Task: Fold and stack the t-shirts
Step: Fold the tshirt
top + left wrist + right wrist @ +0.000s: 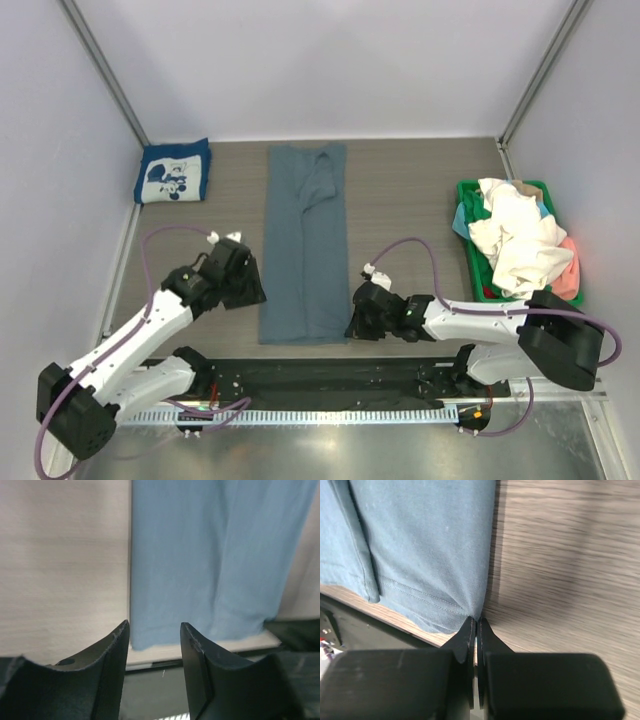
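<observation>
A slate-blue t-shirt (305, 250) lies as a long strip folded lengthwise in the middle of the table, with a sleeve turned in at its far end. My right gripper (354, 322) is shut on the near right corner of its hem (445, 615); the fingertips (469, 630) pinch the cloth at the edge. My left gripper (246, 288) hovers open beside the near left corner of the same shirt (210, 555), its fingers (117, 645) apart with nothing between them. A folded navy t-shirt with a white cartoon print (173, 172) lies at the back left.
A green basket (466, 188) at the right holds a heap of white, cream, pink and teal t-shirts (520, 240). A black mat (330, 385) runs along the near edge by the arm bases. Frame posts stand at both back corners.
</observation>
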You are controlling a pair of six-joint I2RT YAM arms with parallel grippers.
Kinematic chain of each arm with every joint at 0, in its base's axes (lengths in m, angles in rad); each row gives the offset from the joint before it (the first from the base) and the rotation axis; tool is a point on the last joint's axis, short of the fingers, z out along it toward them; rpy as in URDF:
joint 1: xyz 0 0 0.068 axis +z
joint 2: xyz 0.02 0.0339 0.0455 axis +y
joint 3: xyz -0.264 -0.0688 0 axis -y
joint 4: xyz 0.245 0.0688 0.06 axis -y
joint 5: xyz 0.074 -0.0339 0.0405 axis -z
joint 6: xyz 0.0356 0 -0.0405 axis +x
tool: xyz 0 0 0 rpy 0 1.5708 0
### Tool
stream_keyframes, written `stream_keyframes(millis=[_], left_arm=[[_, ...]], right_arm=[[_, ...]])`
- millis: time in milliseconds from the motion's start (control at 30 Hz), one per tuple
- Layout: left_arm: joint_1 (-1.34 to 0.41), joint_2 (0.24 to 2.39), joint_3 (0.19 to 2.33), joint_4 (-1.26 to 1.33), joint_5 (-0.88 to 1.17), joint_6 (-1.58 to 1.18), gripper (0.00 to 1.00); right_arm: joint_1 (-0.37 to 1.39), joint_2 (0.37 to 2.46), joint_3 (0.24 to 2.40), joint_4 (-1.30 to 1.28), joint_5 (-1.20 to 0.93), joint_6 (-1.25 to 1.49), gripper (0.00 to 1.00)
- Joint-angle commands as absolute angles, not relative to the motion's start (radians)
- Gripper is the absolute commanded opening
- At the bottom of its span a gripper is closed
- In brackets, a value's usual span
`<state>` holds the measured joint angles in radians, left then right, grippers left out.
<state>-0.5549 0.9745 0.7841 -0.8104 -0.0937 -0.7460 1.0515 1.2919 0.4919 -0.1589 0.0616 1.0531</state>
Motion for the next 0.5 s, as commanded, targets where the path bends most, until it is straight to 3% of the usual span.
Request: stream_keyframes(millis=[0,467], left_arm=[[-0.618,0.891,0.648,-0.756,-0.051,-0.888,0.48],[-0.752,0.887,0.402,-0.508,0.051,-1.123,0.49]], right_arm=[[1.055,1.24,0.466,-0.274,0.136,1.042,0.01],[1.055,1.15,0.397,-0.296,0.186,1.081,0.01]])
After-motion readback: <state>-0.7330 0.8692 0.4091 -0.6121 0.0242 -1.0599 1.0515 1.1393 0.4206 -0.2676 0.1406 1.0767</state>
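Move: The t-shirt's near-left hem corner, still free, lies about 10 cm back from the left hand, roughly level with it sideways and some 10 cm below. The hem's other corner is already pinched in the right hand, about 23 cm to the right of the free one. The table's near edge runs about 4 cm behind the free corner. From the right hand the free corner is some 23 cm left and 3 cm back. The t-shirt's near-right hem corner stays pinched in the shut right fingers and is drawn about 3.5 cm to the right, low over the table, slowing to a stop. Towards the free near-left corner the left hand sinks about 8 cm while coming back some 7 cm and slightly right, quickly at first, tilting some 15 degrees, its fingers staying half open and not yet gripping the shirt. ##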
